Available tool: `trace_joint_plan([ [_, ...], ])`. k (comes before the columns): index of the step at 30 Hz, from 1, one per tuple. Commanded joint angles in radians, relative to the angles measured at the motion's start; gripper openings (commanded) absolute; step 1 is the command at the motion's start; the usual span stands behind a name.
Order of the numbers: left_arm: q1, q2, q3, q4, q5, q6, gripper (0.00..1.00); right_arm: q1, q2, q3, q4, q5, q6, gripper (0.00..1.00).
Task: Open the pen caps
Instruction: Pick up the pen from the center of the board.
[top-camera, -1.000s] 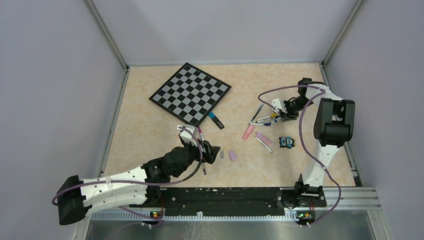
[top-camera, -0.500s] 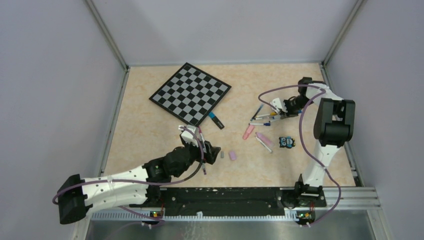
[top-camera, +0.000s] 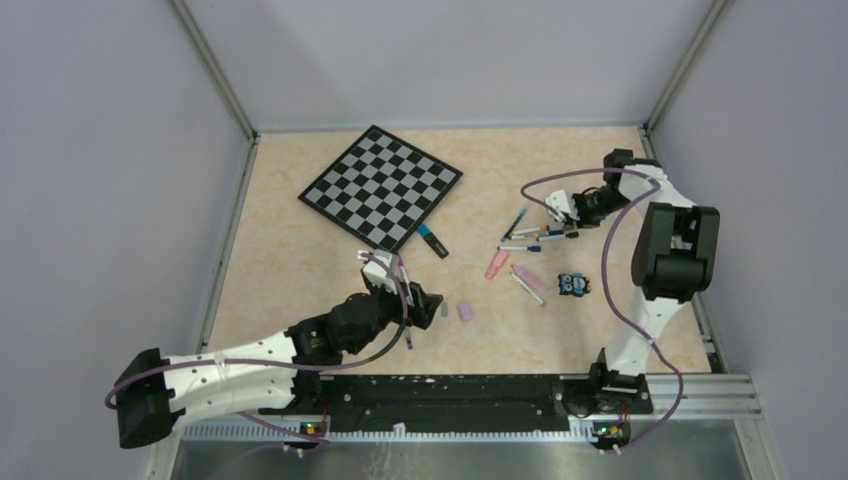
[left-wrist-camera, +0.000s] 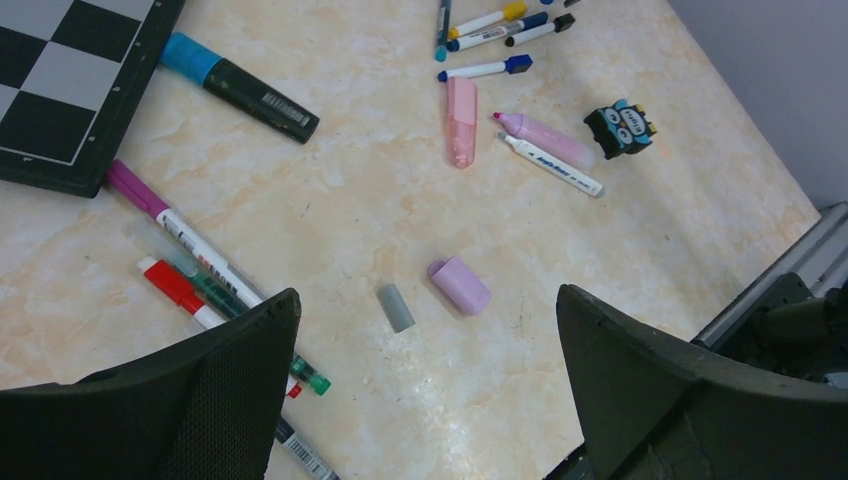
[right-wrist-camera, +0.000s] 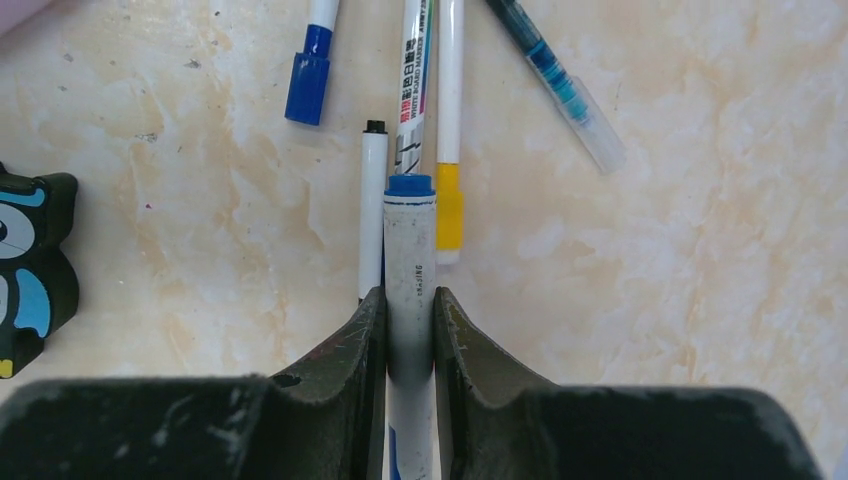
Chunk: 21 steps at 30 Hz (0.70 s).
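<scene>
My right gripper is shut on a white pen whose blue end sticks out past the fingertips, above the table. Under it lie a blue-capped pen, a yellow-capped pen, a teal pen and a thin white pen. In the top view the right gripper hangs over this pen cluster. My left gripper is open over a loose grey cap and a loose lilac cap, touching neither. Red-, green- and purple-ended pens lie by its left finger.
The checkered board lies at the back left, a black marker with a blue cap at its corner. A pink highlighter, a lilac highlighter and the owl figure lie mid-right. Walls enclose the table.
The right gripper has closed on the white pen and drawn slightly up and back from the cluster. The left arm has stayed still.
</scene>
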Motion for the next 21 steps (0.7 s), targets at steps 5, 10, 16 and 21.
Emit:
trace_joint_plan([
  [5, 0.003, -0.089, -0.1, 0.269, 0.082, -0.004, 0.99, -0.009, -0.223, -0.059, -0.053, -0.239, 0.155, 0.0],
  [10, 0.004, -0.108, -0.154, 0.434, 0.139, 0.004, 0.99, -0.001, -0.404, -0.194, -0.046, -0.545, 0.539, 0.0],
  [16, 0.006, 0.015, -0.083, 0.519, 0.231, 0.029, 0.99, 0.02, -0.774, -0.559, 0.642, -0.619, 1.575, 0.0],
  [21, 0.007, 0.176, 0.004, 0.596, 0.297, 0.035, 0.99, 0.021, -0.875, -0.715, 1.043, -0.477, 2.141, 0.0],
])
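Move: The left gripper, open and empty, is due to take the white marker with the blue cap, which lies about 21 cm ahead, 34 cm to its right and 10 cm lower; the purple cap on the table is roughly 3 cm ahead, 7 cm right and 14 cm below. The right hand already grips that marker just above the pens; the left gripper is 21 cm back, 34 cm left and 9 cm higher, the owl toy some 11 cm straight back and 5 cm down, the pink highlighter about 10 cm back and 11 cm left, equally low. Keeping its pinch on the white marker, the right hand lifts it away from the pens and carries it back and up about 13 cm each and some 10 cm left, speeding up after a slow start, towards the left gripper, while its fingers swing from steeply down to nearly level, pointing mostly left. The left hand comes to meet it with fingers wide open and empty, rising about 4 cm and shifting as far to its right, a little back, with a slight clockwise turn. ##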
